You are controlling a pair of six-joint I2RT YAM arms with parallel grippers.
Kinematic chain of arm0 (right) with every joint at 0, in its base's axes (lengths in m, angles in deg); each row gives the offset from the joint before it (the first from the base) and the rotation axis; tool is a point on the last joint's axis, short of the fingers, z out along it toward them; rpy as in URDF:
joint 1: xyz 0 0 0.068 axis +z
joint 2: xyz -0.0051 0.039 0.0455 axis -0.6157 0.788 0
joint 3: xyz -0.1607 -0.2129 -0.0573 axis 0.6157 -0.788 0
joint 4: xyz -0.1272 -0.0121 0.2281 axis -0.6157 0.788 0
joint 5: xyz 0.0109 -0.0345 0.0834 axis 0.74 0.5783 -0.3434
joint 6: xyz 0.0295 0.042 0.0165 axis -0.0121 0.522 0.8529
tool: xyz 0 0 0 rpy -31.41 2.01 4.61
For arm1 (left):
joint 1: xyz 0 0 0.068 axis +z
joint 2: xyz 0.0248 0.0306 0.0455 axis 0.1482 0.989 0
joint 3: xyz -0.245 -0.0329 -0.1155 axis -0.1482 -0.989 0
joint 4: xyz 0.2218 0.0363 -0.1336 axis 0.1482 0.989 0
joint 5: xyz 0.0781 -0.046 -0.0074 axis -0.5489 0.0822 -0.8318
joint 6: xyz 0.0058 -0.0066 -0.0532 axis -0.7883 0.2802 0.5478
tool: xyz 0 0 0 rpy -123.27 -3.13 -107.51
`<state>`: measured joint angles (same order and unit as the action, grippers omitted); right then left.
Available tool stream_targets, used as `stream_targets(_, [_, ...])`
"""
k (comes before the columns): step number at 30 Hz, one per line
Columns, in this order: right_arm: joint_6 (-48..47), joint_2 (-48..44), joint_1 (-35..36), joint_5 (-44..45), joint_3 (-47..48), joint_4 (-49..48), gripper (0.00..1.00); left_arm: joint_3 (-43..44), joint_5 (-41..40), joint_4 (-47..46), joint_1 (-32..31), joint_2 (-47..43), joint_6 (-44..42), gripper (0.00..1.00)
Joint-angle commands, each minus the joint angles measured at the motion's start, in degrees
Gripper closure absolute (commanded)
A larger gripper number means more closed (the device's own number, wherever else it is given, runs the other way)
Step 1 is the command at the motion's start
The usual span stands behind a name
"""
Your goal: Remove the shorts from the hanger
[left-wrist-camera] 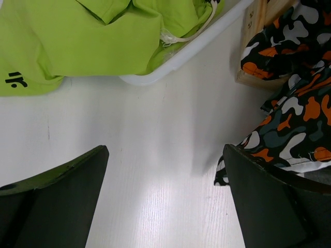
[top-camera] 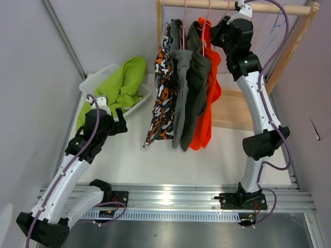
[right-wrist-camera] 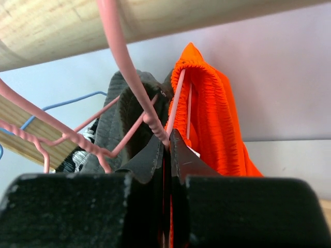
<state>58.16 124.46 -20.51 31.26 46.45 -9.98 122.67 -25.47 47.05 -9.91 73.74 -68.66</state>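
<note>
Four shorts hang on blue and pink hangers from the wooden rail (top-camera: 232,6): camouflage (top-camera: 163,98), two dark grey (top-camera: 182,93) (top-camera: 199,77), and bright orange (top-camera: 209,103). The lime green shorts (top-camera: 121,82) lie in a white bin (top-camera: 95,80). My right gripper (top-camera: 214,33) is up at the rail. In the right wrist view it (right-wrist-camera: 166,142) is shut on the pink hanger (right-wrist-camera: 129,67) that carries the orange shorts (right-wrist-camera: 212,119), beside the grey shorts (right-wrist-camera: 124,119). My left gripper (top-camera: 116,121) is open and empty low over the table (left-wrist-camera: 165,152), between the green shorts (left-wrist-camera: 77,36) and the camouflage shorts (left-wrist-camera: 295,119).
The rack's wooden side post (top-camera: 292,46) and base (top-camera: 232,111) stand behind the right arm. The rack's foot (left-wrist-camera: 256,31) shows in the left wrist view next to the bin's rim (left-wrist-camera: 181,57). A blue hanger (right-wrist-camera: 67,103) hangs further along the rail. Walls close in on both sides.
</note>
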Motion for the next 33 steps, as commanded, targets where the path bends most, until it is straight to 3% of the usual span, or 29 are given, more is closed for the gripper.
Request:
stream_targets(1, [0.0,-8.0,-1.9,2.5,-3.0,-1.9,1.00,1.5,-0.6,-2.2,-2.6,-2.4,-0.5,0.00])
stream_targets(5, [-2.3,-14.4,-2.6,6.8,-5.7,-0.5,1.00,11.3,-7.3,0.6,-13.0,0.7,0.0,0.01])
stream_targets(9, [-3.4,-20.2,-3.9,12.5,-7.6,2.8,1.00,24.8,-12.6,1.1,-29.4,8.0,-3.5,0.01])
stream_targets(10, [-3.4,-21.5,-3.9,15.2,-9.1,4.1,1.00,31.4,-12.3,0.8,-31.8,9.8,-4.7,0.01])
stream_targets(12, [-3.3,-25.7,-4.0,16.5,-11.7,4.4,1.00,36.8,-10.9,-1.5,-39.7,15.4,-8.8,0.01])
stream_targets(17, [-0.4,-32.5,-3.8,16.4,-21.0,5.5,1.00,45.6,-5.9,-10.8,-52.3,27.2,-15.0,0.00])
stream_targets(24, [2.5,-35.5,-3.3,14.2,-23.2,10.4,1.00,45.2,3.5,-25.2,-57.0,37.9,-13.8,0.01])
stream_targets(33, [3.3,-39.9,-3.2,11.8,-24.8,13.1,1.00,48.1,6.5,-30.0,-58.5,47.3,-12.9,0.01])
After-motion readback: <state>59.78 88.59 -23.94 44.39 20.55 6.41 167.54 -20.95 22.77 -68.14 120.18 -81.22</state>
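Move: The orange shorts' pink hanger is already pinched in the right hand, with their middle some 20 cm below and 4 cm ahead of it; the clear space they are taken to is about 18 cm back and 12 cm right. The dark green shorts hang 5 cm left and 4 cm ahead. From the left hand the orange shorts lie roughly 34 cm right and 30 cm ahead, the camo shorts 17 cm right and 25 cm ahead. The orange shorts are drawn away from the rail by their hanger, still pinched in the right hand, which pulls back about 18 cm and right 12, arcing up and partly down again and turning slightly clockwise. Fingers wide open, the left hand sweeps some 45 cm right towards them, rising over a hump and drawing back a little, turning about 65 degrees clockwise. ##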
